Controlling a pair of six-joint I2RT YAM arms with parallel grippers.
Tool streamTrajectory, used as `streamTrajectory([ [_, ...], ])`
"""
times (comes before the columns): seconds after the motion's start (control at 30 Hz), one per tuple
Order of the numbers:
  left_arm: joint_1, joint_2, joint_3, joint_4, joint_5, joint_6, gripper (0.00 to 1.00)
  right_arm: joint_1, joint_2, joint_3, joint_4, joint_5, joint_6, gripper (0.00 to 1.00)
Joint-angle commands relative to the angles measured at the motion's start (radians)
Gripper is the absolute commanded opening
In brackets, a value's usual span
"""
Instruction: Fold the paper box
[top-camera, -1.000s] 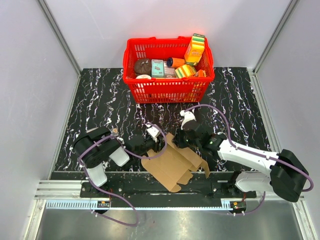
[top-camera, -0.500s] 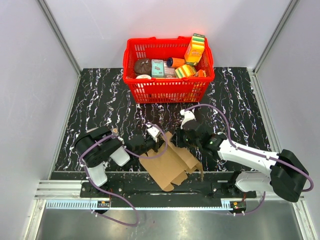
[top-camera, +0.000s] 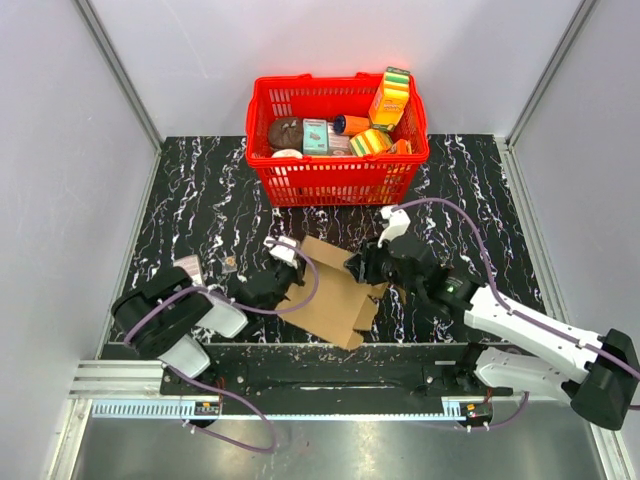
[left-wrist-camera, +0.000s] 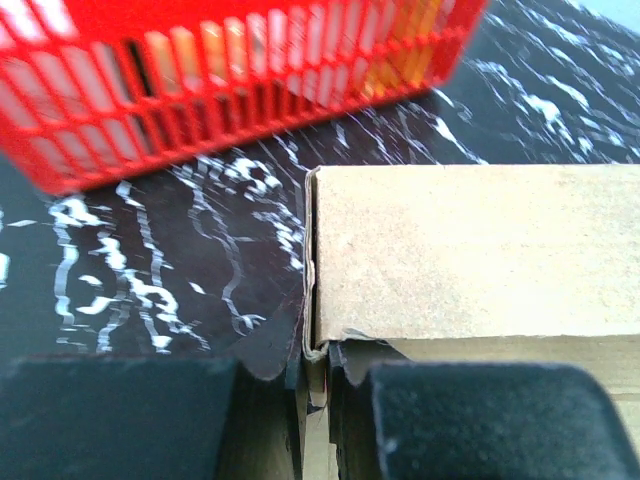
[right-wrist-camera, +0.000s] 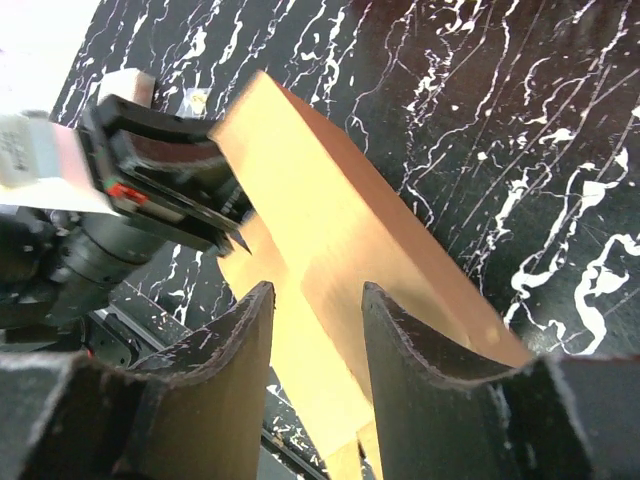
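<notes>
The paper box (top-camera: 332, 292) is a brown cardboard sheet, partly folded, held up above the black marble table between the two arms. My left gripper (top-camera: 287, 277) is shut on its left edge; in the left wrist view the jaws (left-wrist-camera: 318, 385) pinch a thin cardboard layer below a flat panel (left-wrist-camera: 470, 250). My right gripper (top-camera: 366, 268) hovers over the box's right end, open. In the right wrist view its fingers (right-wrist-camera: 316, 295) stand apart above the cardboard (right-wrist-camera: 340, 230) without touching it.
A red plastic basket (top-camera: 330, 182) of colourful packages stands at the back middle of the table and shows close behind the box (left-wrist-camera: 200, 90). Two small bits (top-camera: 188, 268) lie at the left. A metal rail (top-camera: 320, 375) runs along the near edge.
The left gripper closed on the box's edge and pulled it back and left, away from the near edge. The right gripper opened, let go of the cardboard and moved up.
</notes>
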Motion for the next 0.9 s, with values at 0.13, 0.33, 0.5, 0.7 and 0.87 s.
streamTrajectory([
  [0.13, -0.052, -0.153, 0.022, -0.166, -0.515, 0.04, 0.0, -0.002, -0.057, -0.014, -0.058, 0.082, 0.0, 0.48],
  [0.33, -0.063, -0.174, 0.034, -0.347, -0.649, -0.038, 0.0, -0.002, -0.1, -0.028, -0.085, 0.128, 0.011, 0.48],
  [0.5, -0.065, -0.202, 0.054, -0.559, -0.721, -0.198, 0.0, -0.002, -0.143, -0.039, -0.113, 0.2, 0.038, 0.49],
  [0.7, -0.065, -0.171, 0.065, -0.645, -0.733, -0.302, 0.0, -0.002, -0.132, -0.057, -0.125, 0.197, 0.063, 0.49],
  [0.87, -0.066, -0.167, 0.046, -0.645, -0.698, -0.35, 0.0, -0.002, -0.086, -0.083, -0.112, 0.185, 0.103, 0.49],
])
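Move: At the raised wall of the paper box, the left hand already pinches its left end; the bare table this hand heads for lies about 11 cm left, level fore and aft, roughly 8 cm lower. The small bag is about 18 cm to the left hand's left, 1 cm ahead, 8 cm down; the red basket is some 22 cm ahead, 8 cm right, level in height. From the open right hand, the raised wall's middle is about 4 cm left, 1 cm ahead and 8 cm below. Swinging the held corner leftward about 11 cm towards the small bag, the left hand keeps its pinch and turns some 35 degrees counter-clockwise; it first lifts about 2 cm, then sinks to end about 4 cm lower than it began. The right hand, fingers still parted, draws about 5 cm to the right away from the wall and dips slightly at the end. ##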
